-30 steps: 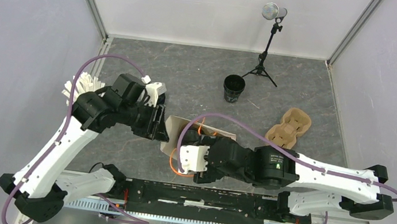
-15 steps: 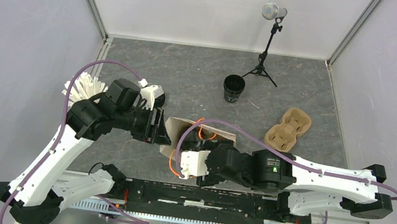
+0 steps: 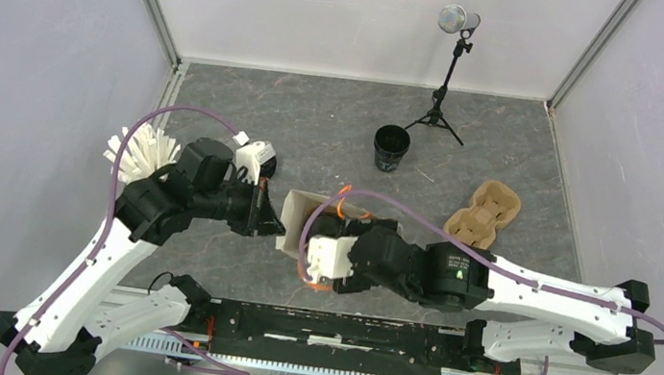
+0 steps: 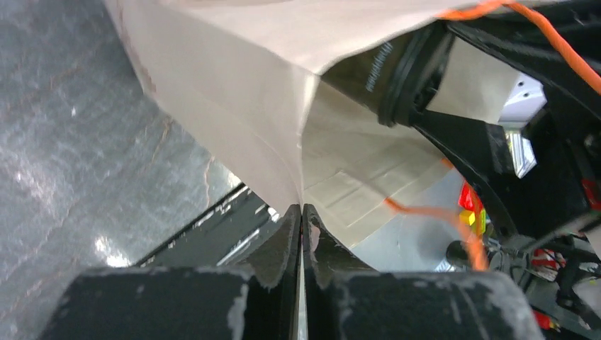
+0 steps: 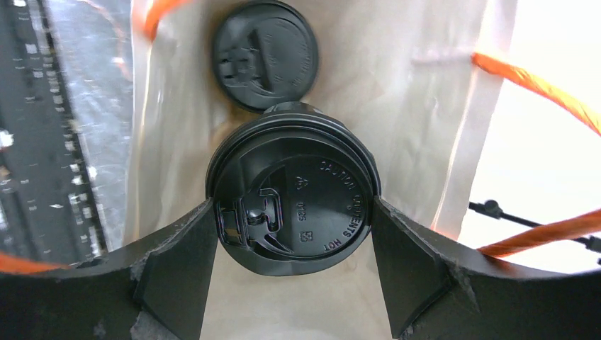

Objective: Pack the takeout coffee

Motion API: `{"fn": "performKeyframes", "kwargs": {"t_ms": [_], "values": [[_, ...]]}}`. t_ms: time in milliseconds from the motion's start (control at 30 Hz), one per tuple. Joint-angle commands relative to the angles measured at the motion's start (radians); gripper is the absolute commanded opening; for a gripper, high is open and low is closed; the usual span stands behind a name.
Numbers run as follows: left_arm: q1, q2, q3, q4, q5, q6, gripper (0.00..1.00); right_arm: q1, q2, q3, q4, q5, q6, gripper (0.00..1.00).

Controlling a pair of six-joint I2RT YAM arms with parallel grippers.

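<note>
The beige paper bag (image 3: 298, 210) stands with its mouth open between my arms. My left gripper (image 4: 301, 210) is shut on the bag's edge (image 4: 234, 120), pinching the paper flat. In the right wrist view, my right gripper (image 5: 293, 210) reaches into the bag (image 5: 404, 92) and is shut on a takeout coffee cup (image 5: 294, 198), a finger pressed against each side of its black lid. A second lidded cup (image 5: 265, 55) lies deeper in the bag. The held cup's black side (image 4: 383, 71) also shows in the left wrist view. In the top view a black cup partly shows in the bag beside my right wrist.
A black cup without a lid (image 3: 391, 147) stands behind the bag. The brown pulp carrier (image 3: 483, 214) lies to the right. A small tripod (image 3: 445, 86) stands at the back, and a white bundle (image 3: 134, 150) lies at the left. The bag's orange handles (image 5: 538, 81) loop beside my right gripper.
My left gripper has closed on the bag's edge. The bag's mouth has shifted right and stands more upright. My right gripper has moved a little forward with the cup.
</note>
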Motion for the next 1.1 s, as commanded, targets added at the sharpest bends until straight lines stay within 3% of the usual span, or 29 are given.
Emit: {"fn": "performKeyframes", "kwargs": {"t_ms": [0, 233, 500, 700, 767, 933, 1067], "values": [[0.005, -0.023, -0.008, 0.219, -0.002, 0.008, 0.06, -0.117, 0.013, 0.05, 0.1, -0.011, -0.124, 0.66], [0.005, -0.002, -0.048, 0.299, -0.01, 0.086, 0.06, -0.202, 0.056, 0.08, 0.137, -0.039, -0.247, 0.65], [0.005, -0.016, -0.106, 0.434, -0.034, 0.136, 0.07, -0.255, 0.05, 0.072, 0.195, -0.028, -0.299, 0.65], [0.005, -0.006, -0.118, 0.45, -0.021, 0.138, 0.08, -0.265, 0.048, 0.052, 0.158, -0.11, -0.281, 0.64], [0.004, -0.011, -0.119, 0.435, -0.014, 0.142, 0.13, -0.264, 0.037, 0.046, 0.156, -0.156, -0.264, 0.64], [0.005, -0.016, -0.068, 0.334, -0.03, 0.125, 0.39, -0.252, 0.028, 0.057, 0.115, -0.217, -0.233, 0.64], [0.005, -0.037, -0.044, 0.203, -0.043, 0.063, 0.52, -0.22, 0.013, 0.044, 0.09, -0.216, -0.205, 0.64]]}}
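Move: The right hand holds the lidded cup in the mouth of the paper bag, whose middle is some 5 cm to that hand's left, 2 cm back and 12 cm below; the packed cup sits inside, roughly 8 cm left, 4 cm ahead and 15 cm lower. The empty cup stands about 32 cm ahead, 6 cm right and 19 cm below. The left hand's shut fingers are at the bag's left rim; the bag's middle lies about 10 cm right of them, level fore and aft, 13 cm below. Forward together: the right hand, keeping its grip on the lidded cup inside the mouth, carries it about 8 cm out over the table, then eases back some 2 cm. The left hand goes along with the bag's left rim, about 5 cm forward and a little right, its fingers tipping up roughly 15 degrees, then opens them to about half around the rim. ##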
